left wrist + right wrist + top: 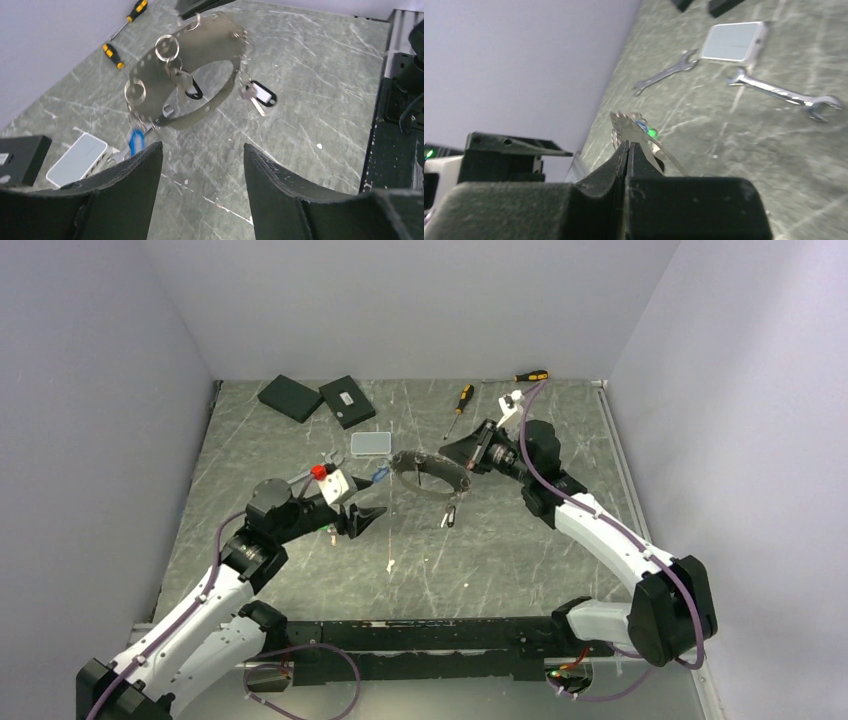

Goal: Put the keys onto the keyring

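Observation:
The keyring [428, 476] is a wide silvery metal loop held off the table, with my right gripper [466, 456] shut on its right edge. The right wrist view shows those jaws [627, 144] pressed together on the thin metal, green and blue tags just beyond. In the left wrist view the keyring [150, 80] carries small rings and black-tagged keys [263, 95], one dangling at its right. A blue-tagged key [135, 141] hangs at its lower left. My left gripper [202, 145] is open and empty, below and short of the ring [370, 513].
Two wrenches [666, 75] [784, 92] lie on the table beside a white box [371, 443]. Two black boxes [291, 397] [347, 400] sit at the back left. Yellow-and-black screwdrivers [530, 375] [463, 397] lie at the back.

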### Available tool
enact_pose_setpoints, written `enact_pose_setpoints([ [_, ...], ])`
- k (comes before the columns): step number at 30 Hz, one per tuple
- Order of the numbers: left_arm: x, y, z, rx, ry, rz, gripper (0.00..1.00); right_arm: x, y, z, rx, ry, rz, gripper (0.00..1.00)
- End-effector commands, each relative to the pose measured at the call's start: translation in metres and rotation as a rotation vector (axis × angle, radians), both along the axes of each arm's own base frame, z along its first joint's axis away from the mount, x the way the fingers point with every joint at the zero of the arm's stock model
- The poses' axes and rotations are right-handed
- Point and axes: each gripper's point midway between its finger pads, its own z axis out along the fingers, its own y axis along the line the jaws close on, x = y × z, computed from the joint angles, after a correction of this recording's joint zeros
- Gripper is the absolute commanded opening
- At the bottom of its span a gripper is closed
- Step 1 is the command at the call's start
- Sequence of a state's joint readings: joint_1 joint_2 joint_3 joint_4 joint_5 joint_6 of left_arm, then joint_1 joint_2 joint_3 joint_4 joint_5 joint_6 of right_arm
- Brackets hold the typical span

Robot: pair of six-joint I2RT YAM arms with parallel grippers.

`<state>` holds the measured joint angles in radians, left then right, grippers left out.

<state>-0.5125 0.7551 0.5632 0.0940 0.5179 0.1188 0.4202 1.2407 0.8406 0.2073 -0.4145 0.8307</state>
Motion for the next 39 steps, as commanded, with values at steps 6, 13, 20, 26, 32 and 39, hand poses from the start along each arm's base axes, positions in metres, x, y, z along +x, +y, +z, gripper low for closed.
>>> enact_pose_setpoints([
  [6, -0.03, -0.021, 0.013, 0.028, -0.167, -0.195, 0.61, -0.057, 0.056, 0.065, 0.108, -0.337, 0.348, 0.0],
  [13, -0.039, -0.023, 0.018, 0.029, -0.165, -0.242, 0.56, -0.079, 0.062, 0.059, 0.031, -0.515, 0.449, 0.0],
  [20, -0.054, -0.025, 0.033, -0.015, -0.158, -0.298, 0.51, -0.098, 0.062, 0.052, -0.005, -0.678, 0.543, 0.0],
  [26, -0.059, -0.028, 0.047, -0.065, -0.075, -0.343, 0.52, -0.103, 0.06, 0.051, -0.027, -0.756, 0.559, 0.0],
  [32, -0.05, -0.035, 0.046, -0.089, 0.046, -0.37, 0.46, -0.119, 0.059, 0.058, 0.022, -0.854, 0.589, 0.0],
  [39, -0.04, -0.036, 0.051, -0.135, 0.078, -0.32, 0.37, -0.136, 0.062, 0.062, 0.063, -0.932, 0.629, 0.0],
])
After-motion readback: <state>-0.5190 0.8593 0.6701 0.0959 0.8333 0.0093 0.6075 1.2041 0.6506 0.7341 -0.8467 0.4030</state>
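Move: The big metal keyring, already pinched in the shut right gripper, hangs with its middle about 5 cm ahead of the open left hand, some 11 cm to its right and 3 cm lower. Its blue key fob dangles nearer, roughly 5 cm ahead of the left hand and 3 cm lower; a black fob hangs some 15 cm right, 4 cm back and 7 cm lower. From the right hand, the left gripper is about 10 cm back and 13 cm left, about level. The keyring stays pinched in the right fingers and is carried about 12 cm back and 6 cm left, up close to the left fingertips, that hand turning some 35 degrees counter-clockwise and its fingers tipping up. The left hand eases back about 5 cm, then slightly forward again, drifting right and up, turning clockwise and narrowing its gap without closing. ##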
